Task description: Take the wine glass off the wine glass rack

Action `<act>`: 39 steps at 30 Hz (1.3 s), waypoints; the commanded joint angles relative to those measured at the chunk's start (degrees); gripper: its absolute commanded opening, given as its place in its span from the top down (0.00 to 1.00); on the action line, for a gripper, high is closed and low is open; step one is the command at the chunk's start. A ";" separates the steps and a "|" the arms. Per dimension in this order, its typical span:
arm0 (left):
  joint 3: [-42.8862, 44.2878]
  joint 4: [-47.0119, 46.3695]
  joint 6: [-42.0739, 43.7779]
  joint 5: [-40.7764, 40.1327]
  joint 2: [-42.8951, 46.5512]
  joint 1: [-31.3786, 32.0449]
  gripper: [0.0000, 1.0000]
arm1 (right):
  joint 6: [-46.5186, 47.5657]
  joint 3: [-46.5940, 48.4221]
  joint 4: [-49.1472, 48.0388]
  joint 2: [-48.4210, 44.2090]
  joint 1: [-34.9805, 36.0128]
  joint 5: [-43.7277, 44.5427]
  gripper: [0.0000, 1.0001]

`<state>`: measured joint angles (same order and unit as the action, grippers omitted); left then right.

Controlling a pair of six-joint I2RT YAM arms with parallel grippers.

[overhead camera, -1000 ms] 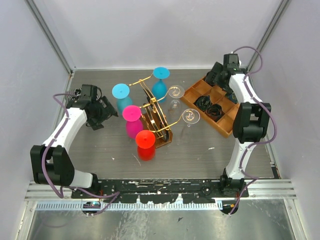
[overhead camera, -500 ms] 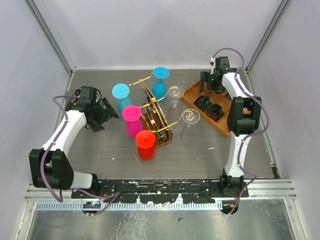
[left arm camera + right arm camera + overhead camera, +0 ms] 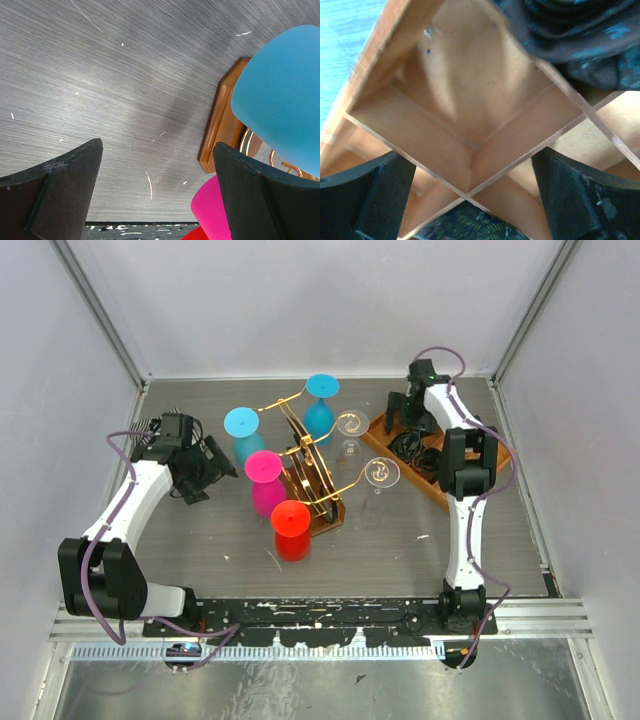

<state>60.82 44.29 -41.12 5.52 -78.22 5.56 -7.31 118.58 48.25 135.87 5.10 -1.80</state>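
The wine glass rack (image 3: pixel 316 472) of gold wire stands mid-table on a brown wooden base (image 3: pixel 328 515). Several wine glasses hang on it foot-up: two cyan (image 3: pixel 240 426) (image 3: pixel 321 398), one pink (image 3: pixel 265 478), one red (image 3: pixel 291 527) and two clear (image 3: pixel 351 426) (image 3: pixel 381 474). My left gripper (image 3: pixel 207 466) is open, left of the rack and apart from it. Its wrist view shows the base (image 3: pixel 220 129), a cyan glass (image 3: pixel 285 90) and the pink glass (image 3: pixel 214 216) ahead of the open left gripper (image 3: pixel 157 200). My right gripper (image 3: pixel 405 422) is open over the orange tray.
An orange compartmented tray (image 3: pixel 447 492) lies at the right and holds dark rolled items (image 3: pixel 418 452). In the right wrist view its dividers (image 3: pixel 470 150) cross between my fingers (image 3: pixel 367 200), with a dark bundle (image 3: pixel 570 35) above. Metal frame walls enclose the table.
My right arm has swung left and its gripper has come over the tray's far left end. The left arm has barely moved. The glasses hang as before.
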 commanded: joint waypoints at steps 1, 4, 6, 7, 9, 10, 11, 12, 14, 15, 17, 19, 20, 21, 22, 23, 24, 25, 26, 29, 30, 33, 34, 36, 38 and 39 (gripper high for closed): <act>-0.96 1.23 0.73 0.81 1.10 -0.25 0.00 | -14.70 3.14 3.03 0.55 -5.59 0.90 0.00; -0.96 1.41 0.87 0.79 1.15 -0.20 0.00 | -19.08 2.45 1.25 0.49 -7.81 -0.95 0.00; -1.01 1.48 0.72 0.94 1.18 -0.20 0.00 | -22.00 1.27 -1.28 0.22 -9.02 -2.43 0.00; -1.01 1.50 0.70 1.04 1.14 -0.20 0.00 | -23.64 1.00 -2.10 0.11 -9.52 -2.56 0.00; -1.24 1.50 0.54 1.39 1.31 -0.25 0.00 | -26.48 0.60 -4.02 0.10 -10.35 -3.61 0.00; -1.42 1.50 0.52 1.50 1.37 -0.16 0.00 | -27.78 0.49 -5.12 0.08 -10.59 -3.61 0.00; -1.48 1.54 0.44 1.59 1.57 -0.20 0.00 | -28.94 0.83 -5.87 0.14 -10.68 -3.13 0.00; -1.57 1.70 0.43 1.68 1.65 -0.20 0.00 | -30.26 1.27 -6.40 0.31 -10.84 -2.70 0.00; -1.58 2.20 0.56 1.69 2.12 -0.20 0.00 | -32.32 2.77 -7.24 0.95 -11.20 -1.86 0.00; -1.58 2.42 0.67 1.64 2.40 -0.20 0.00 | -33.34 3.81 -7.29 1.32 -11.38 -0.86 0.00; -1.37 2.64 0.86 1.60 3.20 -0.20 0.00 | -34.45 5.88 -7.45 1.96 -11.87 0.84 0.00; -1.27 3.97 0.96 1.68 3.90 -0.19 0.00 | -35.71 7.68 -7.38 2.58 -12.61 2.58 0.00; -1.19 4.26 0.96 1.69 4.33 -0.20 0.00 | -36.02 8.28 -7.90 2.68 -13.10 3.20 0.00; -1.17 4.52 0.96 1.60 4.71 -0.18 0.00 | -36.13 9.06 -8.06 2.98 -13.36 3.66 0.00; -1.14 4.70 0.91 1.48 4.98 -0.20 0.00 | -36.26 9.90 -8.00 3.33 -13.75 4.21 0.00; -1.14 4.81 0.81 1.43 5.00 -0.20 0.00 | -36.05 10.75 -8.16 3.72 -13.89 4.52 0.00; -1.14 4.94 0.76 1.45 5.00 -0.19 0.00 | -35.57 11.84 -8.15 4.01 -14.01 4.90 0.00; -1.14 5.20 0.70 1.43 6.68 -0.20 0.00 | -35.17 13.05 -7.72 4.70 -14.13 5.79 0.00; -1.14 5.39 0.68 1.47 7.09 -0.20 0.00 | -34.77 13.91 -7.54 5.55 -14.34 6.56 0.00; -1.10 6.21 0.69 1.51 7.81 -0.20 0.00 | -33.24 14.62 -7.80 6.15 -14.94 8.78 0.00; -1.13 6.36 0.77 1.47 8.06 -0.16 0.00 | -32.35 14.67 -8.10 6.17 -14.99 9.49 0.00; -1.33 6.63 0.76 1.34 8.67 -0.20 0.00 | -29.50 14.63 -8.85 5.79 -15.06 13.42 0.00; -1.32 6.72 0.78 1.35 8.67 -0.20 0.00 | -28.68 14.58 -9.04 5.61 -15.04 14.83 0.00; -1.36 7.01 0.74 1.34 8.75 -0.21 0.00 | -27.41 14.50 -9.81 5.25 -15.35 17.27 0.00; -1.32 7.19 0.78 1.34 8.82 -0.25 0.00 | -26.84 14.19 -10.54 4.78 -15.96 17.53 0.00; -1.32 7.35 0.86 1.27 8.89 -0.21 0.00 | -26.80 13.64 -11.15 4.52 -16.40 17.13 0.00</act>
<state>59.77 50.59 -40.75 6.17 -70.52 5.56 -37.01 130.80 41.12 142.12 -10.15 10.28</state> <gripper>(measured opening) 0.998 0.999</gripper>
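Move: The right hand, open, is low at the far-left part of the wooden box, whose middle lies about 10 cm right and 8 cm back. The navy cloth is roughly 7 cm right and 6 cm ahead, the dark cloth about 8 cm back and 1 cm right. On the rack, the far clear glass hangs some 15 cm left and 10 cm back. From the left hand the box's middle is about 56 cm right and 14 cm ahead. Sweep the open right gripper about 17 cm to the right, fingertips bearing on the box's dividers, to push the box away from the clear glasses. Turn the wrist some 45 degrees clockwise, add about 7 cm forward after the first sideways stretch, and ease up a little towards the end. Meanwhile draw the empty, open left hand slightly back and up. ##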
